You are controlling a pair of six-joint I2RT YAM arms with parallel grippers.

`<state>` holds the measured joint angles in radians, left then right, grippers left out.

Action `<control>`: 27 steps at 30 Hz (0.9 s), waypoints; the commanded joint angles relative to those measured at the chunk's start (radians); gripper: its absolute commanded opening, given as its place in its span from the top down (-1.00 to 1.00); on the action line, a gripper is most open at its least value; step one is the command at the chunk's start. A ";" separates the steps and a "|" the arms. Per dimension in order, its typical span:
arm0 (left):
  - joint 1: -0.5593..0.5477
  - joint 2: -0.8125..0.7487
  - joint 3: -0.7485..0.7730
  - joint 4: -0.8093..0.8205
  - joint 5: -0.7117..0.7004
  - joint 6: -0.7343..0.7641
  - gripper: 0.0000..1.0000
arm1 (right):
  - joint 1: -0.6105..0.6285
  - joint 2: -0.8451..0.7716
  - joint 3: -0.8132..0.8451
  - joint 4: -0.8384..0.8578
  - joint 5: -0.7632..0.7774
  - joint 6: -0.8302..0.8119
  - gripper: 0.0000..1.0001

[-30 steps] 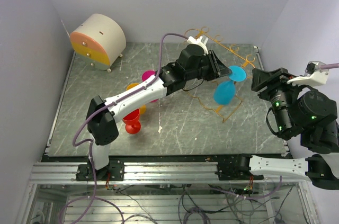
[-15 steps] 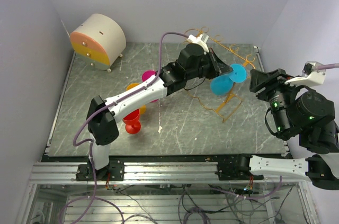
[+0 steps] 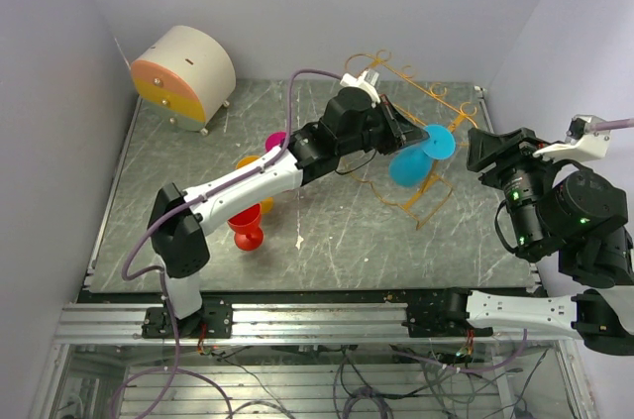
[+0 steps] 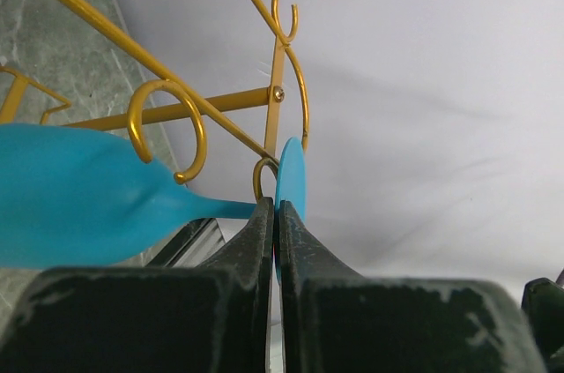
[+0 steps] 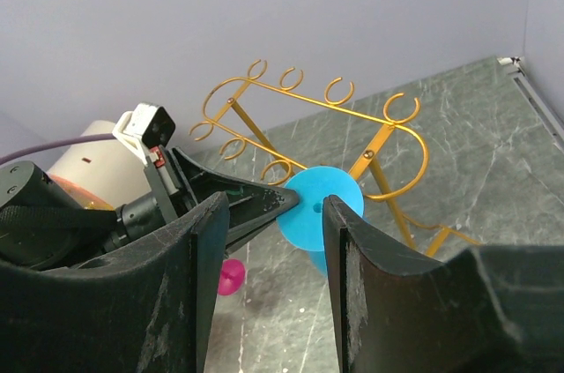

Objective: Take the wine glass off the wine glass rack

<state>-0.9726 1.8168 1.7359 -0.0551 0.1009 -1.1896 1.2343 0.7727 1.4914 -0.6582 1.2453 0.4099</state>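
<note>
The blue wine glass [image 3: 406, 169] is held on its side beside the gold wire wine glass rack [image 3: 437, 93] at the back right of the table. My left gripper [image 3: 421, 132] is shut on the rim of the glass's round foot [image 4: 291, 175]. The bowl [image 4: 70, 192] lies to the left under a scroll hook of the rack [image 4: 220, 106]. My right gripper [image 5: 275, 205] is open and holds nothing. It is short of the glass's foot [image 5: 322, 197] and the rack [image 5: 300, 97], and its arm [image 3: 495, 152] is at the right of the table.
A round cream-and-orange drawer box [image 3: 183, 72] stands at the back left. A red glass [image 3: 247, 226], an orange glass [image 3: 260, 206] and a pink glass [image 3: 277, 142] stand under the left arm. Walls close in on three sides.
My left gripper has shut on the glass's foot. The glass and the left wrist have shifted slightly to the left. The right arm has barely moved.
</note>
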 commanded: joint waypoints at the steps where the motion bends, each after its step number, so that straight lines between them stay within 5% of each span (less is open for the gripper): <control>1: -0.003 -0.050 -0.021 0.072 -0.008 -0.050 0.86 | -0.001 0.002 -0.011 0.017 0.004 0.006 0.07; 16: -0.004 -0.259 -0.250 0.177 -0.038 -0.088 0.86 | -0.001 0.014 -0.004 0.040 -0.050 -0.010 0.07; 27: -0.003 -0.852 -0.637 0.189 -0.122 -0.004 0.86 | -0.001 0.107 0.040 0.061 -0.303 -0.042 0.06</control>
<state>-0.9726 1.1851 1.1732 0.0978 0.0513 -1.2572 1.2343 0.8406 1.4952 -0.6197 1.0733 0.3820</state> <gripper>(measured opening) 0.081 0.469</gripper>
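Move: The left hand already has the blue wine glass by its foot, bowl down, beside the rack's near hooks; the rack's middle is some 10 cm ahead, 4 cm right and 15 cm lower. From this hand, about 28 cm below, stand the orange glass 36 cm left and 2 cm ahead, the pink 29 cm left and 7 cm ahead, the red 38 cm left and 9 cm back. From the right hand, the blue glass is about 8 cm ahead, 1 cm left and 18 cm below. Keeping its pinch on the blue glass's foot, the left hand draws the glass off to the left, back and up, away from the rack and towards the standing glasses: about 17 cm in all, slow at first, then quickening, fingertips tipping up some 10 degrees. Late on, the empty, half-open right hand follows about 5 cm left, turning 10 degrees counter-clockwise. ##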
